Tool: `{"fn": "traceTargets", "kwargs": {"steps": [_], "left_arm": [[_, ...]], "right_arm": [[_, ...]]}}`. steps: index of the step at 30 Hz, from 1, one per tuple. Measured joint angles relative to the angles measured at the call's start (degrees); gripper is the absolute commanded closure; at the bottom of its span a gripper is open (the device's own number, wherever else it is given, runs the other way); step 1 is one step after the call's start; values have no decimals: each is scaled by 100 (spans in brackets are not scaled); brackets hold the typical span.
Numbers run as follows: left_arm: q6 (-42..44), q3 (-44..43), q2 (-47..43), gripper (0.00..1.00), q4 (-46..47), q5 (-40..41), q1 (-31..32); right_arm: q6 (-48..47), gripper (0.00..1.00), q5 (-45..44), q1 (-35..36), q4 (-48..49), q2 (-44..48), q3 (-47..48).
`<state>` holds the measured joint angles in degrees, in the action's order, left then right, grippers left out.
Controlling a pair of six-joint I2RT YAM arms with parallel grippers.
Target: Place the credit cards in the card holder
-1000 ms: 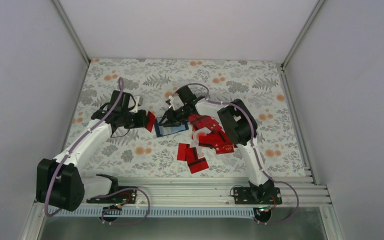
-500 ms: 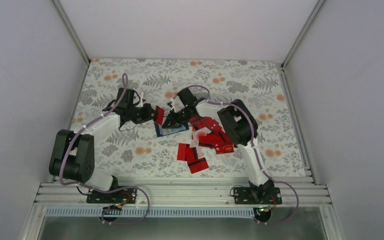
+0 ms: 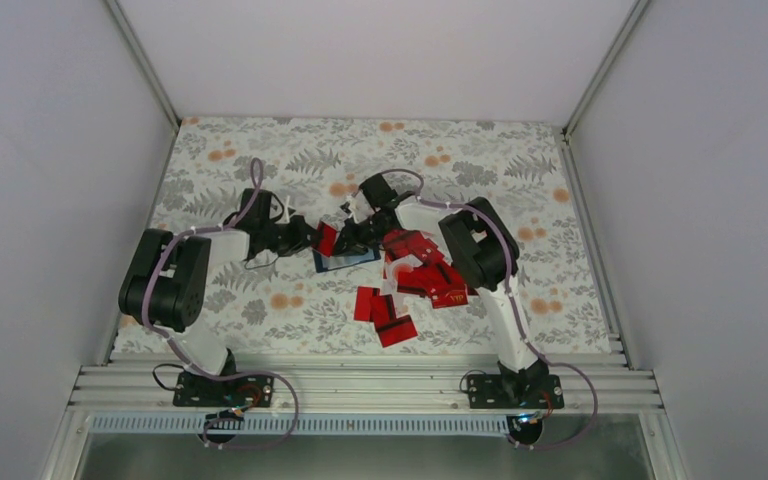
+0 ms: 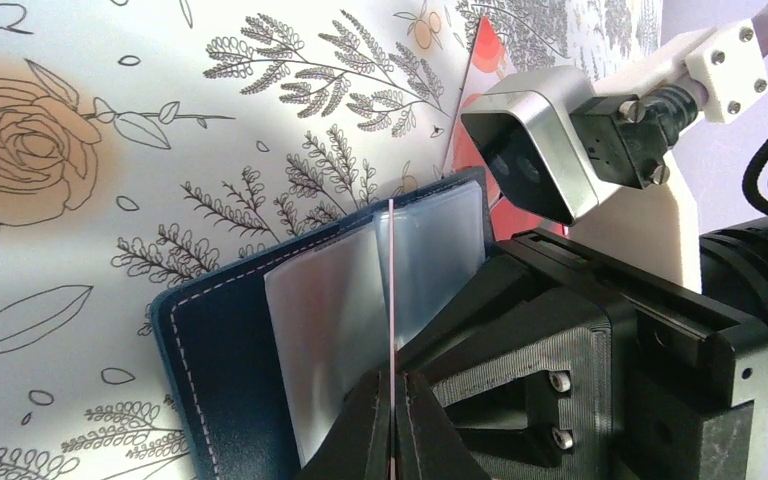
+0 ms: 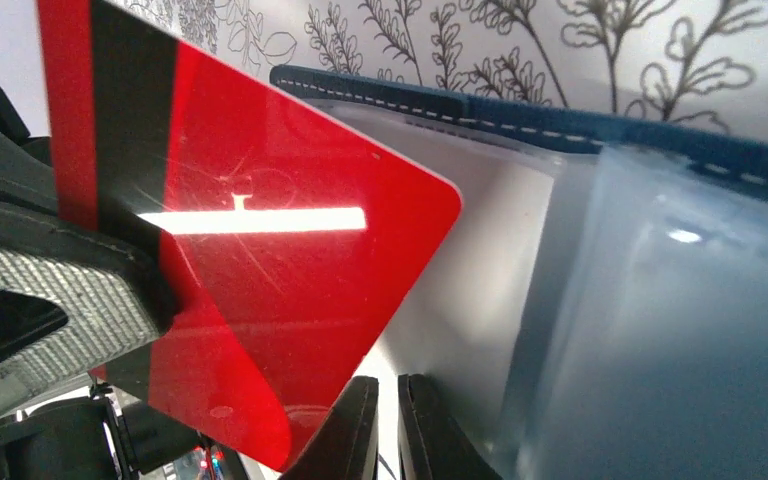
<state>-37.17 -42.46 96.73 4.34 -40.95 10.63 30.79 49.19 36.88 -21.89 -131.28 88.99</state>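
Observation:
The navy card holder (image 3: 352,259) lies open on the floral mat, its clear sleeves (image 4: 330,310) fanned up. My left gripper (image 4: 392,425) is shut on one red credit card (image 4: 391,290), seen edge-on and standing just over the sleeves. From the right wrist the same card (image 5: 260,260) shows its dark stripe, hanging beside the holder's stitched edge (image 5: 520,110). My right gripper (image 5: 387,430) is shut on a clear sleeve of the holder. Seen from above, both grippers, left (image 3: 318,238) and right (image 3: 348,243), meet at the holder.
A heap of red cards (image 3: 422,272) lies right of the holder under the right forearm, and a few more cards (image 3: 385,318) sit nearer the front rail. White walls close in the mat on three sides.
The left arm has swung right, bringing its red card from left of the holder to right over it. The right gripper has closed at the holder's sleeves.

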Motion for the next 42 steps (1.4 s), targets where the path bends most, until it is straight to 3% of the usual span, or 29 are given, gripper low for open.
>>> {"fn": "traceTargets", "kwargs": {"steps": [8, 19, 33, 42], "left_arm": [[66, 15, 76, 98, 72, -22, 13], [387, -133, 365, 98, -20, -232, 103], [717, -396, 376, 98, -251, -476, 275], [804, -463, 442, 98, -592, -313, 304]], "right_arm": [[-151, 92, -184, -22, -461, 127, 114], [-804, 90, -334, -490, -761, 1281, -17], [-1141, 90, -1032, -776, -791, 1080, -828], [-1204, 90, -944, -863, -566, 1093, -1147]]}}
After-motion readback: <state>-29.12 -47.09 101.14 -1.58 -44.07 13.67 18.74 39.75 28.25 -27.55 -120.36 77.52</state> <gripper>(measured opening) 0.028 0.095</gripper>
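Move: The card holder lies open on the table. Its left-hand clear sleeve is about 4 cm to the right of the left hand, 2 cm back and 4 cm below, and the strap end is some 14 cm to that hand's right, 1 cm back. From the right hand, the strap on the holder's right edge is about 10 cm right and 1 cm ahead. The right-hand sleeves are 6 cm right and 2 cm ahead, and the red-circle card 9 cm right, 6 cm ahead. The right hand's nearly shut fingertips come off the left-hand sleeve, arc up about 9 cm and to the right, then sink to their old height some 10 cm right of the start and press down on the right page beside the strap. The left hand keeps its red card pinched and edges it about 3 cm right over the left-hand sleeve, turning some 10 degrees clockwise and ending slightly lower and back. ##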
